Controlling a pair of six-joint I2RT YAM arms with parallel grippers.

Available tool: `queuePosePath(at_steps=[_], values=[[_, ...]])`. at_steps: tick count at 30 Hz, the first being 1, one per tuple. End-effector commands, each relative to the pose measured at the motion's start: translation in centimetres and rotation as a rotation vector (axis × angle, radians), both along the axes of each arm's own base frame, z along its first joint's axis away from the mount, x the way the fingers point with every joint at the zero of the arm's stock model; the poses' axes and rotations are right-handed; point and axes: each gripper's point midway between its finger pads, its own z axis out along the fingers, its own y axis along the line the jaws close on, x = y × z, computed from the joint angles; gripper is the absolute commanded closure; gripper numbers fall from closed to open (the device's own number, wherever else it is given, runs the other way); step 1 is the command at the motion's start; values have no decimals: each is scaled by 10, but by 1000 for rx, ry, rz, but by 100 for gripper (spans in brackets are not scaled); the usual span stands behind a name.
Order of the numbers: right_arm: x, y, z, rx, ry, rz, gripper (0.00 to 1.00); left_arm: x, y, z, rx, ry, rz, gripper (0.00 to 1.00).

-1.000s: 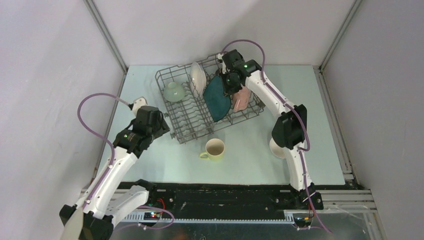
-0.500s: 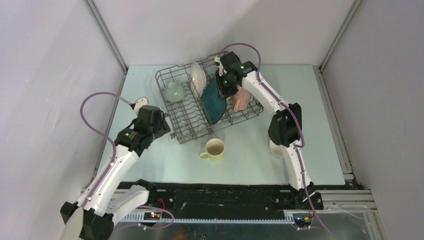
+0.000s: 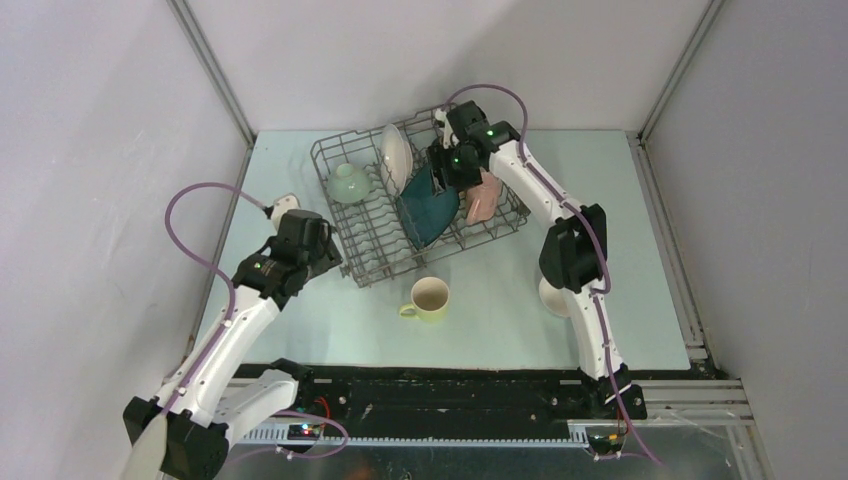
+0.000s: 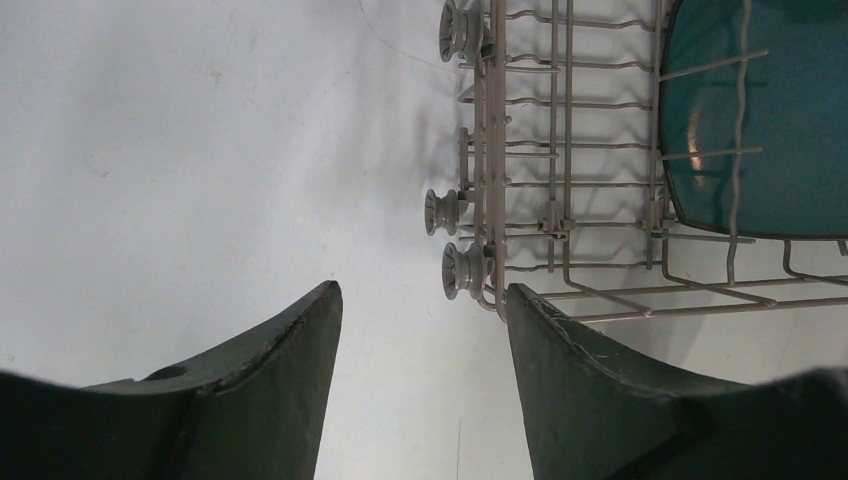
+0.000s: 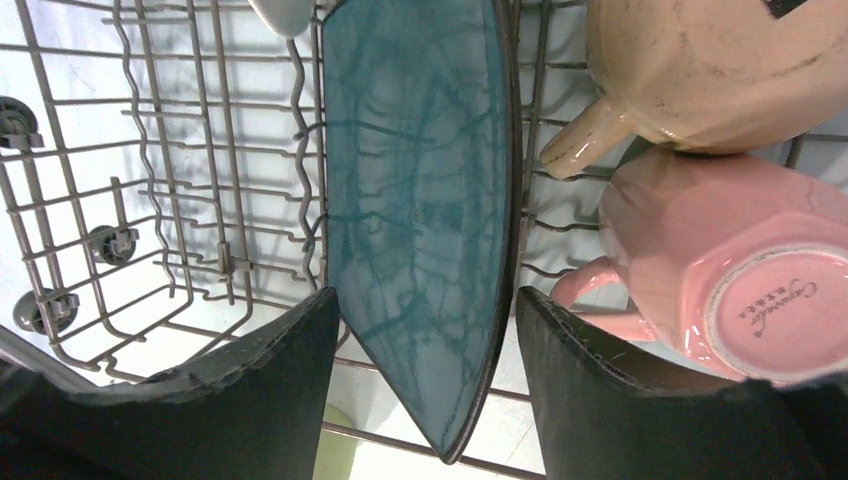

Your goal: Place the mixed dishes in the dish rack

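Note:
The grey wire dish rack [image 3: 372, 243] stands at the back middle of the table. In it are a dark teal square plate [image 3: 428, 208] on edge, a white round plate [image 3: 395, 155], a pale green bowl [image 3: 350, 184] and a pink mug [image 3: 484, 198]. My right gripper [image 3: 446, 172] hangs open over the teal plate [image 5: 420, 200], whose near corner sits between the fingers untouched. A tan mug [image 5: 720, 70] and the pink mug [image 5: 740, 260] lie beside it. A yellow mug [image 3: 430, 297] stands on the table. My left gripper [image 4: 425, 300] is open and holds nothing, by the rack's corner [image 4: 495, 200].
A white bowl [image 3: 552, 296] sits on the table, partly hidden behind my right arm's elbow. A small white part of my left gripper shows at the left wrist. Grey walls close in the table at left, right and back.
My right gripper has gone from shut to open, letting go of the teal plate, which now stands in the rack. The left arm has barely moved.

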Motion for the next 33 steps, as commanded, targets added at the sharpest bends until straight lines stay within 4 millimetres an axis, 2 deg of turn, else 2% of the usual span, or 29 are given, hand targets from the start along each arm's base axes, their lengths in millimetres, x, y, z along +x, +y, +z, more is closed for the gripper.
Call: queuePosePath(at_steps=[1, 6, 8, 9, 12, 15, 16, 17, 18, 19, 20, 21, 23, 24, 25, 26, 27, 28, 29, 30, 31, 32, 33], values=[[1, 2, 26, 52, -52, 1, 31, 4, -1, 1, -5, -16, -9, 32], [5, -7, 23, 29, -49, -34, 20, 4, -1, 0, -3, -10, -11, 33], [6, -12, 25, 12, -60, -54, 12, 4, -1, -1, -1, -10, -9, 32], [5, -14, 30, 9, -71, -58, 4, 4, -1, -1, -2, -10, -11, 32], [4, -19, 47, -6, -116, -72, 1, 4, -2, 0, -6, -9, -15, 32], [-4, -24, 72, -4, -172, -79, 0, 4, -6, 1, -10, -12, -48, 32], [-6, -26, 71, -19, -177, -86, 0, 4, -7, 2, -1, -14, -70, 30], [-11, -29, 85, -11, -205, -90, 1, 4, -11, 3, -8, -17, -93, 30], [-15, -31, 80, -30, -206, -95, 1, 4, -13, 3, -7, -17, -115, 29], [-21, -34, 96, -16, -238, -98, 0, 3, -15, 4, -8, -23, -128, 29], [-26, -36, 87, -35, -237, -102, 0, 2, -18, 4, -10, -23, -149, 28], [-32, -41, 104, -27, -276, -117, 1, 1, -21, 5, -11, -30, -172, 27], [-45, -43, 112, -9, -306, -121, 0, -1, -33, 5, -32, -38, -241, 22], [-59, -45, 114, -3, -309, -114, 1, -3, -45, 4, -71, -40, -296, 20], [-64, -41, 116, 4, -327, -107, 1, -5, -54, 3, -86, -41, -345, 16], [-77, -46, 113, -2, -325, -103, 0, -8, -66, 3, -119, -43, -394, 15], [-87, -46, 99, -16, -315, -93, 0, -13, -78, 3, -137, -43, -448, 11], [-96, -49, 108, 4, -338, -92, 0, -17, -89, 3, -143, -49, -491, 9], [-107, -49, 90, -5, -317, -77, 1, -20, -96, 2, -151, -49, -510, 6], [-116, -51, 99, 25, -338, -77, 0, -24, -105, 1, -157, -50, -544, 5], [-127, -52, 82, 22, -314, -62, 1, -26, -109, 1, -165, -48, -554, 3], [-135, -55, 89, 49, -327, -70, 1, -30, -118, 0, -171, -49, -584, 3], [-146, -60, 82, 56, -325, -70, 1, -32, -123, 0, -175, -50, -600, 3]])
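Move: From the left hand the yellow mug lies about 20 cm right, 7 back and 13 down; the rack's near left corner is roughly 6 cm right and 3 back of that hand. From the right hand the white bowl is some 24 cm right, 23 back, 12 down, with the plate just below the fingers, about 4 cm back, and the pink mug 9 cm right, 3 back. Right hand opens, rises and backs 13 cm from the plate; left opens, swinging right towards the yellow mug. ##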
